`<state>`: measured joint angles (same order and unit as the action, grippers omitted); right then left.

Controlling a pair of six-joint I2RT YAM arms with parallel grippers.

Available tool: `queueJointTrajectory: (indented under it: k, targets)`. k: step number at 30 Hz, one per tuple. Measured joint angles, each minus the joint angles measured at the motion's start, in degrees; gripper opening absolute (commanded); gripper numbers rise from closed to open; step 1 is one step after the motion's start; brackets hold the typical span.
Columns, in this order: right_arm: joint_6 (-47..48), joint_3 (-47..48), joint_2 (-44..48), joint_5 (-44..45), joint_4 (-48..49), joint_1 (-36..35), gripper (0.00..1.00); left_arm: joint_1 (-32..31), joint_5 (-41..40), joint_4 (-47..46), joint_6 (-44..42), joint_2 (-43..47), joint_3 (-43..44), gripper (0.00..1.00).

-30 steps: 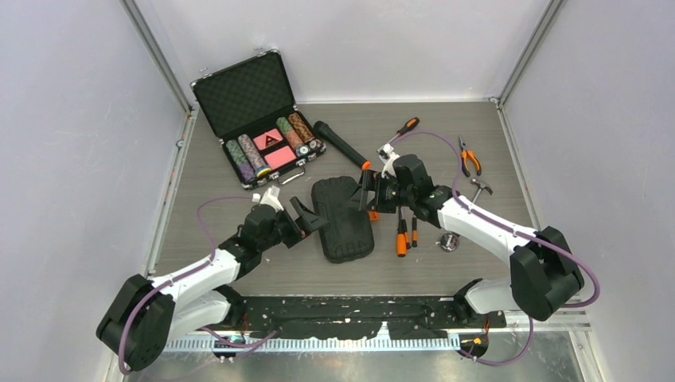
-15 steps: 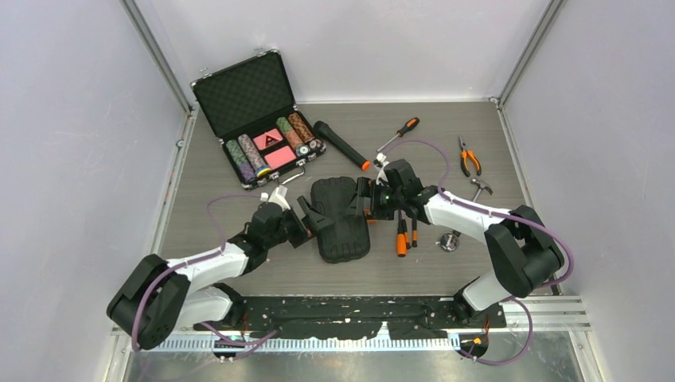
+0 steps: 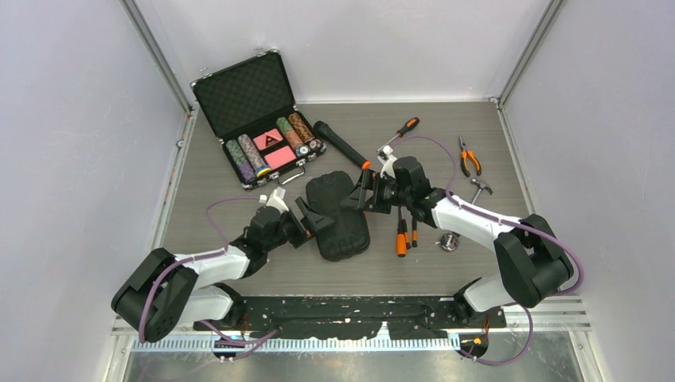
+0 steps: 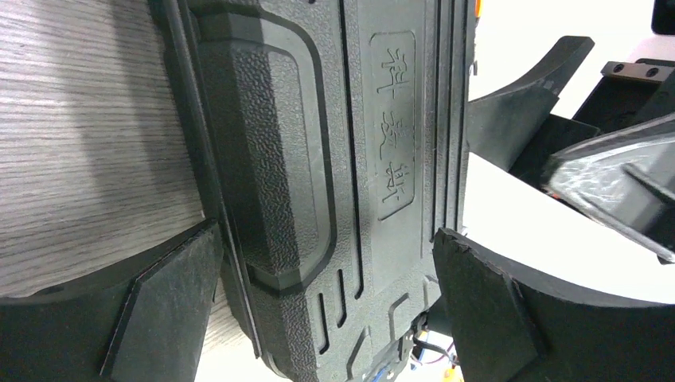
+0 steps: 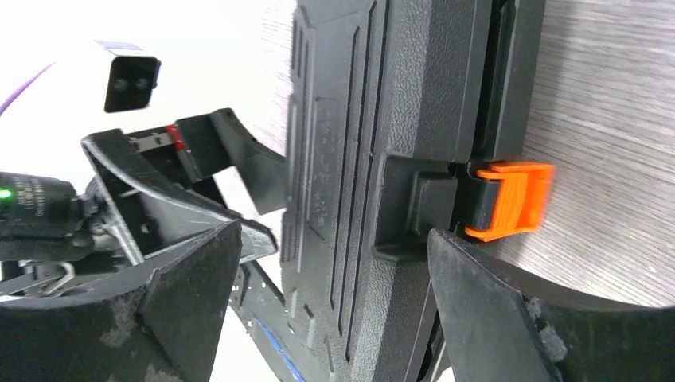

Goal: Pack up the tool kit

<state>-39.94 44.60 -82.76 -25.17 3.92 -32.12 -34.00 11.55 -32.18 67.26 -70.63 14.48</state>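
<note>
The black ribbed tool case (image 3: 342, 227) lies shut at the table's middle. It fills the left wrist view (image 4: 302, 143) and the right wrist view (image 5: 358, 119), where its orange latch (image 5: 509, 199) sticks out over the table. My left gripper (image 3: 314, 213) is open with its jaws astride the case's left edge (image 4: 322, 235). My right gripper (image 3: 360, 195) is open astride the latch side (image 5: 334, 235). An orange-and-black screwdriver (image 3: 400, 130), pliers (image 3: 470, 157), a hammer (image 3: 480, 188) and small screwdrivers (image 3: 403, 235) lie loose to the right.
An open metal-edged poker chip case (image 3: 259, 131) stands at the back left. A black flashlight with an orange tip (image 3: 341, 145) lies beside it. A small round metal item (image 3: 450, 241) lies right of the small screwdrivers. Grey walls close in the table.
The case has slid a little left and toward the back, turning slightly. My right gripper has moved left with it. My left gripper has edged further onto the case's left side.
</note>
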Motion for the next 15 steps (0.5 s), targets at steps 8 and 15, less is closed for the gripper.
queueJointTrajectory:
  k: [8, 15]
  targets:
    - [-4.94, -0.70, 0.70, -4.52, 7.91, 0.09, 0.89, 0.00, -0.39, -1.44, -0.02, 1.20, -1.92, 1.00]
    - [-9.53, -0.98, 0.79, -7.80, 15.10, -0.31, 0.87, -0.02, -0.39, -1.46, -0.15, 3.67, -3.15, 1.00]
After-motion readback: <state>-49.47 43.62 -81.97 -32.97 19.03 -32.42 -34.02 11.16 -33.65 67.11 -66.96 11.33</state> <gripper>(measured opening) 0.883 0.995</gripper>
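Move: The tool case lies between the hands, orange latch already undone, its lid's right edge at the right fingers. Its middle is about 5 cm left, 5 cm back and 6 cm below the right hand, and some 5 cm right, 3 cm ahead and 3 cm below the left. From the right hand the black flashlight lies about 13 cm ahead and 4 cm left; the small screwdrivers lie roughly 9 cm back and 13 cm right. With a fingertip hooked under the lid's right edge beside the latch, the right hand levers the lid up, rising about 6 cm and swinging some 3 cm left over the case while its fingers tip upward by about 15 degrees, gripper still wide open. The left hand, also open, stays at the case's left edge, easing back and left only about 1 cm. ##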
